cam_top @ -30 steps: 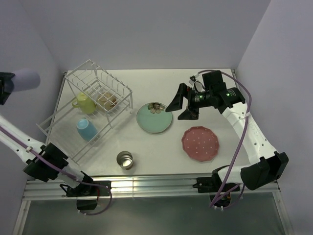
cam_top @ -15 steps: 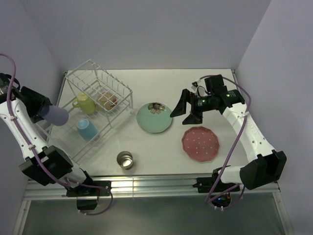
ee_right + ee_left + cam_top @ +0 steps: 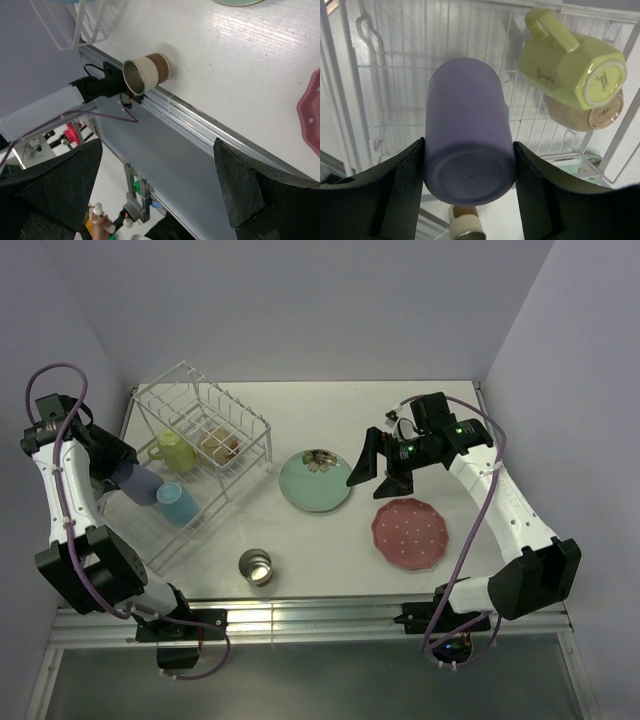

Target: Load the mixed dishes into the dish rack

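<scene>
My left gripper (image 3: 128, 476) is shut on the lavender cup (image 3: 146, 486), which hangs over the left part of the white dish rack (image 3: 232, 412). In the left wrist view the lavender cup (image 3: 467, 145) fills the gap between both fingers, its base toward the camera. The yellow mug (image 3: 172, 450), cream bowl (image 3: 218, 447) and light blue mug (image 3: 177, 503) sit in the rack. On the table lie the mint-green flower plate (image 3: 316, 481), the pink dotted plate (image 3: 410, 533) and the metal cup (image 3: 256, 566). My right gripper (image 3: 378, 468) hovers open and empty between the two plates.
The right wrist view looks past its wide-apart fingers (image 3: 60, 185) at the metal cup (image 3: 145, 74) near the table's front rail (image 3: 200, 125). Purple walls close in the table on three sides. The rack's raised tier (image 3: 185, 390) stands behind the lower tray.
My left arm has swung in from the far left and come down to the rack with the lavender cup. The right gripper has drifted slightly toward the plates.
</scene>
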{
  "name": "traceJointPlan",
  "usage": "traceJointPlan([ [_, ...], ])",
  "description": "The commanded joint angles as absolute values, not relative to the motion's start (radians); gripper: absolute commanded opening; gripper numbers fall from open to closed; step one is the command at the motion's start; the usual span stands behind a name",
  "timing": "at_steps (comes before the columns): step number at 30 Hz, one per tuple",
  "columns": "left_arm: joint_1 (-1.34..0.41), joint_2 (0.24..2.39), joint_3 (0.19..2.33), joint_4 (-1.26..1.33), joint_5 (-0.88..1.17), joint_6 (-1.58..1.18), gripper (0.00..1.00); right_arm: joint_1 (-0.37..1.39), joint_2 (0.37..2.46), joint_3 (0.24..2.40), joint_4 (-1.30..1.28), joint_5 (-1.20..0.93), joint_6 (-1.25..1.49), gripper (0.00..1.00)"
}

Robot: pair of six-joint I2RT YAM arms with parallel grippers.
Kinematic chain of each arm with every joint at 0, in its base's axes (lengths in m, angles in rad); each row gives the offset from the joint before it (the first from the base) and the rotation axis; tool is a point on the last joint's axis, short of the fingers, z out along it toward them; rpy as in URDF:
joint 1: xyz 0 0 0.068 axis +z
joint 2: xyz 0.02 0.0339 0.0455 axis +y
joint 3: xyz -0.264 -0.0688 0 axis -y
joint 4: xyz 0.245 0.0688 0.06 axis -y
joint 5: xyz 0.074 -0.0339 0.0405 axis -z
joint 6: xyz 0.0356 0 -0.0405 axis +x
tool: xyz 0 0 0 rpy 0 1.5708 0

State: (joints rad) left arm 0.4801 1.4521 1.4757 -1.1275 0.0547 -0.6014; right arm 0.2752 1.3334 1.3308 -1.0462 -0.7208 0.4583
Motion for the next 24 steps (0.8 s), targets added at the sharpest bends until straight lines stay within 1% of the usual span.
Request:
traceJointPlan([
  [1,0.460,1.485,1.489,-1.000,0.017,-0.627,0.00,0.311,1.351,1.405,-1.089,-0.693,0.417,1.00],
  [7,0.434,1.591,1.546,-0.999,0.006,-0.626,0.00,0.345,1.367,1.443,-1.129,-0.646,0.414,1.00],
  [8,0.431,1.600,1.548,-0.999,0.006,-0.626,0.02,0.369,1.373,1.466,-1.137,-0.634,0.414,1.00],
  [10,0.423,1.618,1.540,-0.999,0.006,-0.635,0.17,0.411,1.397,1.520,-1.173,-0.562,0.408,1.00],
  [11,0.422,1.621,1.537,-0.996,0.006,-0.640,0.24,0.463,1.407,1.537,-1.184,-0.531,0.405,1.00],
  [12,0.419,1.629,1.532,-0.996,0.006,-0.650,0.36,0.491,1.426,1.554,-1.195,-0.479,0.402,1.00],
  [14,0.413,1.640,1.537,-0.996,0.006,-0.653,0.45,0.569,1.448,1.581,-1.212,-0.448,0.402,1.00],
  [15,0.410,1.647,1.548,-0.994,0.006,-0.655,0.52,0.592,1.463,1.583,-1.206,-0.437,0.400,1.00],
  [17,0.402,1.660,1.563,-0.994,0.006,-0.653,0.61,0.645,1.483,1.588,-1.200,-0.423,0.400,1.00],
  [19,0.399,1.677,1.591,-1.000,0.005,-0.660,0.80,0.676,1.517,1.601,-1.203,-0.405,0.394,1.00],
  [20,0.399,1.681,1.603,-1.006,0.006,-0.663,0.98,0.692,1.528,1.606,-1.200,-0.405,0.393,1.00],
  [24,0.399,1.701,1.658,-1.074,0.006,-0.678,0.99,0.768,1.600,1.643,-1.200,-0.391,0.382,1.00],
])
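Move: About 7 cm ahead of the left hand and some 8 cm below is the free spot in the dish rack for the purple cup this hand holds mouth-down. The green mug stands 12 cm ahead and 7 cm right of the hand, the blue mug level with it and 7 cm right. From the right hand, the metal cup lies about 24 cm left, 11 cm back; the green plate 10 cm ahead and 10 cm left; the red plate 12 cm right, 3 cm back. Carrying the purple cup forward and down, about 5 cm out and 4 cm lower, the left hand brings it in beside the green and blue mugs, then opens wide so the pads come free, easing 1–2 cm farther forward. The empty right hand, fingers wide, meanwhile swings some 8 cm left and 4 back towards the metal cup, dipping late and turning about 20 degrees counter-clockwise. ##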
